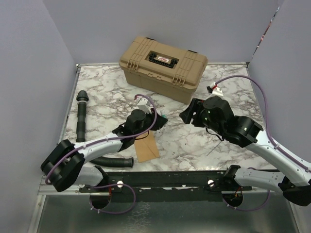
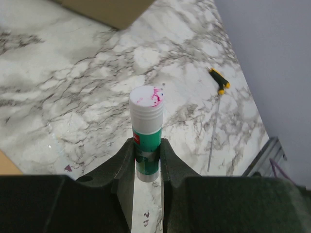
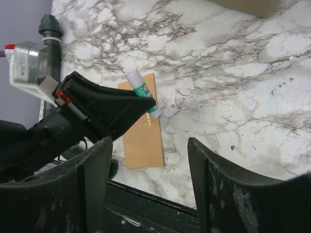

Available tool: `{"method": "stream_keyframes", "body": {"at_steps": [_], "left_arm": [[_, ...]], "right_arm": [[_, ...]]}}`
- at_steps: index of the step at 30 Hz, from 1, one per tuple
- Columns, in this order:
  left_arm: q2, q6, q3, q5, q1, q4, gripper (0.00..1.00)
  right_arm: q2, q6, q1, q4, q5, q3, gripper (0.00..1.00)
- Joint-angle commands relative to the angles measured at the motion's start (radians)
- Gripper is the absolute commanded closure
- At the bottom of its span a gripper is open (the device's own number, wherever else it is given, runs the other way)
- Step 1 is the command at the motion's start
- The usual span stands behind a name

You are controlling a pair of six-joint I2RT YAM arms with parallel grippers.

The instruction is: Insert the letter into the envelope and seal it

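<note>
The kraft-brown envelope [image 1: 146, 148] lies flat near the table's front edge, also in the right wrist view as the envelope [image 3: 143, 133], its far end hidden under the left arm. No separate letter shows. My left gripper [image 2: 146, 148] is shut on a green and white glue stick [image 2: 147, 126] with pink smears on its white end. It hovers over the envelope's far end, where the glue stick [image 3: 142, 92] points away from the arm. My right gripper [image 3: 148, 141] stands open and empty, raised right of centre [image 1: 187, 115], looking toward the envelope.
A tan hard case [image 1: 163, 60] sits at the back centre. A black corrugated hose with a pipe end [image 1: 81, 116] runs along the left side. A thin screwdriver with a yellow and black handle [image 2: 218, 80] lies right of the envelope. The dark front rail [image 1: 170, 179] borders the marble top.
</note>
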State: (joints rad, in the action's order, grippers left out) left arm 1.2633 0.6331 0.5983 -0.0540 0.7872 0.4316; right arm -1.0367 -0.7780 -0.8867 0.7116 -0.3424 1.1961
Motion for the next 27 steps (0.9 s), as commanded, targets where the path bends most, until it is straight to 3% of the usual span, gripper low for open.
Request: {"method": "stream_keyframes", "body": {"at_steps": [1,9,19,27], "left_arm": [[0.115,0.315,0.053,0.234,-0.006,-0.021,1.0],[0.371,0.369,0.226,0.174,-0.044,-0.096,1.0],[0.591,0.594,0.329,0.213,-0.086,-0.046,0.98],[0.664,0.719,0.39,0.275,-0.088,-0.09,0.83]], "right_arm": [[0.049,-0.071,-0.003,0.033,-0.073,-0.055,0.34],[0.087,-0.115,-0.003,0.047,-0.084,-0.142,0.34],[0.122,-0.186,-0.003,0.02,-0.04,-0.239,0.36],[0.179,-0.212,-0.003,0.046,-0.05,-0.261,0.36]]}}
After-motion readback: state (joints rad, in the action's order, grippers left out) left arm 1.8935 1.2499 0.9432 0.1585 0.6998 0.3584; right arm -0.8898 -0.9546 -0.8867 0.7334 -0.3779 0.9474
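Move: The left hand already holds the glue stick; the bare table spot it is being taken to lies about 13 cm ahead, 2 cm to its right and 16 cm below. The toolbox's middle is some 36 cm straight ahead and 8 cm lower; the envelope lies about 3 cm back, 9 cm left and 17 cm below. From the empty right hand that spot is roughly 17 cm ahead, 12 cm left and 28 cm below. Left hand carries the glue stick 12 cm down, 11 forward towards the toolbox; open right hand sinks 6. ##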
